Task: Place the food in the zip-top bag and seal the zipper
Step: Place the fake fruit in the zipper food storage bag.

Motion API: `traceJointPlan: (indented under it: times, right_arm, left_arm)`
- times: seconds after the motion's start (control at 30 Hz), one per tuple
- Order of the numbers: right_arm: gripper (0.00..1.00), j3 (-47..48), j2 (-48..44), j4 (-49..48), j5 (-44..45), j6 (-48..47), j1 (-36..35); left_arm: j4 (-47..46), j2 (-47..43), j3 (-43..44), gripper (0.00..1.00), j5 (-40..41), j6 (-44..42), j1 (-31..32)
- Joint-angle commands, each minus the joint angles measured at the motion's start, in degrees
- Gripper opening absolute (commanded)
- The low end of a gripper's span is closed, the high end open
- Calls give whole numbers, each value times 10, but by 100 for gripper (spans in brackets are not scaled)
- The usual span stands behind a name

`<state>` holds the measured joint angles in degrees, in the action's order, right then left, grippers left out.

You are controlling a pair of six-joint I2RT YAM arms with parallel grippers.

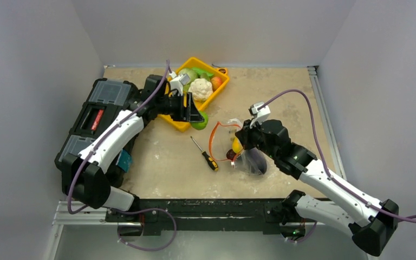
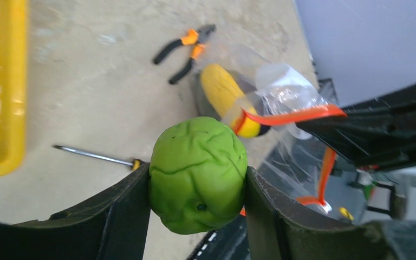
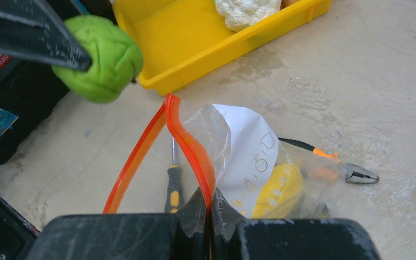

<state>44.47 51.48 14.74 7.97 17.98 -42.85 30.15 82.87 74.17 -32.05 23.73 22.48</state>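
My left gripper point(image 2: 197, 179) is shut on a bright green, wrinkled toy food point(image 2: 197, 173), held above the table just off the tray's near corner point(image 1: 200, 123). To its right, my right gripper point(image 3: 209, 203) is shut on the red-orange zipper point(image 3: 192, 146) and holds the clear zip-top bag point(image 1: 249, 160) with its mouth open towards the green piece. Inside the bag lie a yellow piece point(image 3: 279, 189) and something dark purple point(image 1: 255, 161). A white cauliflower point(image 1: 200, 88), a pale green piece point(image 1: 188, 73) and an orange-red fruit point(image 1: 216, 82) rest in the yellow tray point(image 1: 225, 81).
A screwdriver point(image 1: 206, 154) lies on the table between tray and bag, partly under the bag's mouth. Orange-handled pliers point(image 3: 336, 162) lie just beyond the bag. A black toolbox point(image 1: 95, 116) stands at the left beside my left arm. Grey walls close in the table.
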Motion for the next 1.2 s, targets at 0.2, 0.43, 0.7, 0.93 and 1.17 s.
traceJointPlan:
  times: [0.2, 0.43, 0.7, 0.93, 1.17]
  right_arm:
    - [0, 16, -1, -63, -10, 12, -3]
    - [0, 6, -6, -78, -25, 19, -3]
    - [0, 0, -24, -82, -26, 23, -3]
    - [0, 1, -24, -77, -28, 22, -3]
    - [0, 2, -19, -78, -27, 19, -3]
  left_arm:
    - [-124, -93, -89, 34, -103, 56, 102]
    - [-151, -58, -96, 40, -93, 82, 149]
    - [-135, -31, -82, 60, -64, 81, 164]
    - [-114, -31, -71, 69, -56, 70, 167]
    - [-103, -39, -63, 78, -53, 61, 168]
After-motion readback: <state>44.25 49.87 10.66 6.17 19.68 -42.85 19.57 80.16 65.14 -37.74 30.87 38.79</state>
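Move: My left hand already holds the green fruit, some 21 cm above the table. The open bag mouth lies about 10 cm back, 12 cm to the right and 10 cm lower; the yellow fruit in the bag is 12 cm back, 18 cm right, 17 cm down. The screwdriver's middle is 18 cm back, 3 cm right, on the table. From my right hand, which pinches the bag's rim, the mouth's middle is about 5 cm back, 7 cm left, 7 cm below. I swing my left hand back about 10 cm and right some 8 cm, from beside the yellow tray to the bag's orange-rimmed mouth, turning nearly 20 degrees clockwise; a slight rise on the way ends in a 3 cm dip. There I stop and open my fingers to let go of the green fruit. My right hand keeps its pinch on the rim and lifts it about 2 cm. ##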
